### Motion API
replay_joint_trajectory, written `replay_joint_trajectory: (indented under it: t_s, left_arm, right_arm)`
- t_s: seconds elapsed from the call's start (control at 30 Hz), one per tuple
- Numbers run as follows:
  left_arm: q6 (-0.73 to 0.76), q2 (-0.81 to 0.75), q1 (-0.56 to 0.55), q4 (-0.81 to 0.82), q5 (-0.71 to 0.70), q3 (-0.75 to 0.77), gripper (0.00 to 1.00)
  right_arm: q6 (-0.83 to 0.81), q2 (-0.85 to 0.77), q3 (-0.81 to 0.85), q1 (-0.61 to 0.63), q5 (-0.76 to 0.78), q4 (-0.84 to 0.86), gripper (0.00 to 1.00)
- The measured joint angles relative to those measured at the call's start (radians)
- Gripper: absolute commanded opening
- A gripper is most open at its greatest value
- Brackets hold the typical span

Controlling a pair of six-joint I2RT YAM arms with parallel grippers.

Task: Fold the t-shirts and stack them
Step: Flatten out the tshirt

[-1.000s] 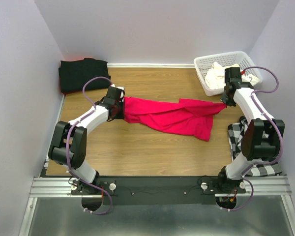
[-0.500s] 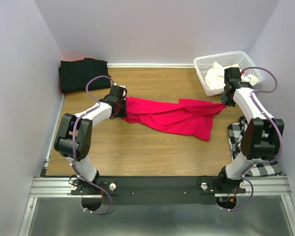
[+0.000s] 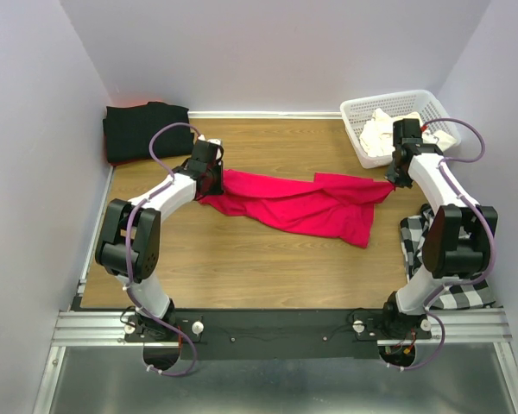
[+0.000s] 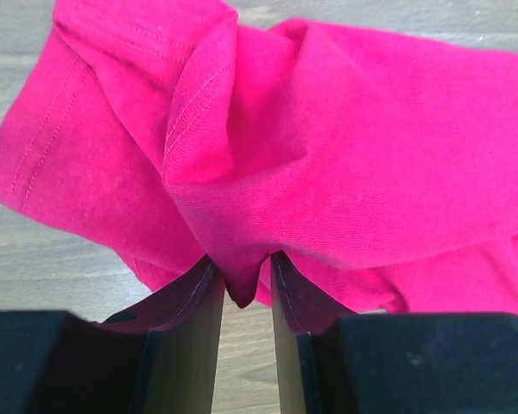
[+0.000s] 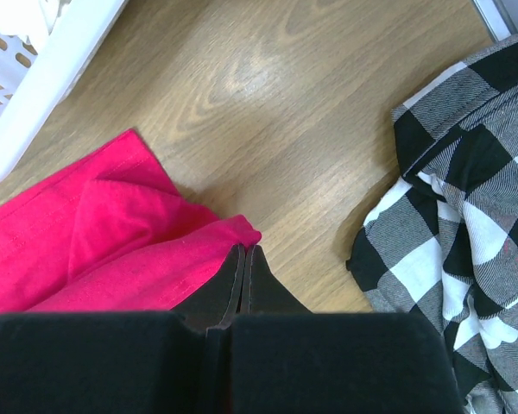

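A crimson-red t-shirt (image 3: 302,205) lies stretched across the wooden table between both arms. My left gripper (image 3: 209,177) is at its left end, and a bunched fold of the red fabric (image 4: 328,155) sits pinched between the tips of the left gripper (image 4: 242,276). My right gripper (image 3: 395,179) is at the shirt's right tip; in the right wrist view the right gripper (image 5: 244,250) is shut tight on a corner of the red cloth (image 5: 112,250). A black t-shirt (image 3: 142,129) lies folded at the back left. A cream-white t-shirt (image 3: 382,131) sits crumpled in the basket.
A white lattice basket (image 3: 397,102) stands at the back right, its wall (image 5: 34,78) close to my right gripper. A black-and-white checked cloth (image 3: 440,259) lies at the right table edge, near the right arm. Walls enclose the table on three sides.
My left gripper has moved toward the back of the table, drawing the red shirt's left end with it; its elbow has swung inward. The right arm has stayed put.
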Motion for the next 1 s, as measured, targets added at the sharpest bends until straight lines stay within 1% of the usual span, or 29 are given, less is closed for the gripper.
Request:
replay_joint_trajectory:
  t_s: [0.23,0.3,0.37,0.4,0.47,0.5,0.8,1.0]
  left_arm:
    - [-0.006,0.009,0.000,0.001,-0.001,0.004,0.31]
    - [-0.007,0.014,0.000,0.001,-0.002,0.004,0.28]
    - [-0.010,0.021,0.000,0.003,-0.008,0.004,0.23]
    - [-0.014,0.024,0.000,0.007,-0.013,0.004,0.18]
    - [-0.016,0.027,0.000,0.013,-0.021,0.004,0.10]
    - [-0.018,0.028,0.000,0.016,-0.025,0.004,0.01]
    - [-0.024,0.035,0.000,0.019,-0.056,0.025,0.00]
    - [-0.006,0.004,0.000,-0.056,-0.122,0.081,0.00]
  right_arm:
    - [-0.003,0.000,0.000,0.000,-0.001,0.000,0.01]
    - [-0.006,0.000,0.000,0.000,-0.001,0.000,0.01]
    - [-0.007,0.000,0.000,0.000,-0.002,0.000,0.01]
    - [-0.007,0.000,0.000,0.000,-0.002,0.000,0.01]
    - [-0.007,0.000,0.000,0.000,-0.002,0.000,0.01]
    - [-0.007,0.000,0.000,0.000,-0.004,0.000,0.01]
    - [-0.007,0.000,0.000,0.000,-0.008,0.000,0.01]
    - [-0.007,-0.005,0.005,0.000,-0.019,-0.002,0.01]
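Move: The pink t-shirt's gathered left-hand fold stands between my half-open left fingers, right at the hand point and about 1 cm below it. From there the shirt's middle is some 23 cm to the right and 3 cm back, and the black pile about 19 cm left and 16 cm farther out. My right hand keeps the opposite corner in its fingertips; the left-hand fold is roughly 47 cm to its left, 2 cm back and some 5 cm lower. My left hand sinks about 1 cm around the fold and shuts its fingers, pinching the pink cloth at the tips, while easing slightly forward. Then I lift it some 3 cm, drifting forward and to the left, away from my right hand, turning slightly counter-clockwise. My right hand stays in place, still gripping its corner. ##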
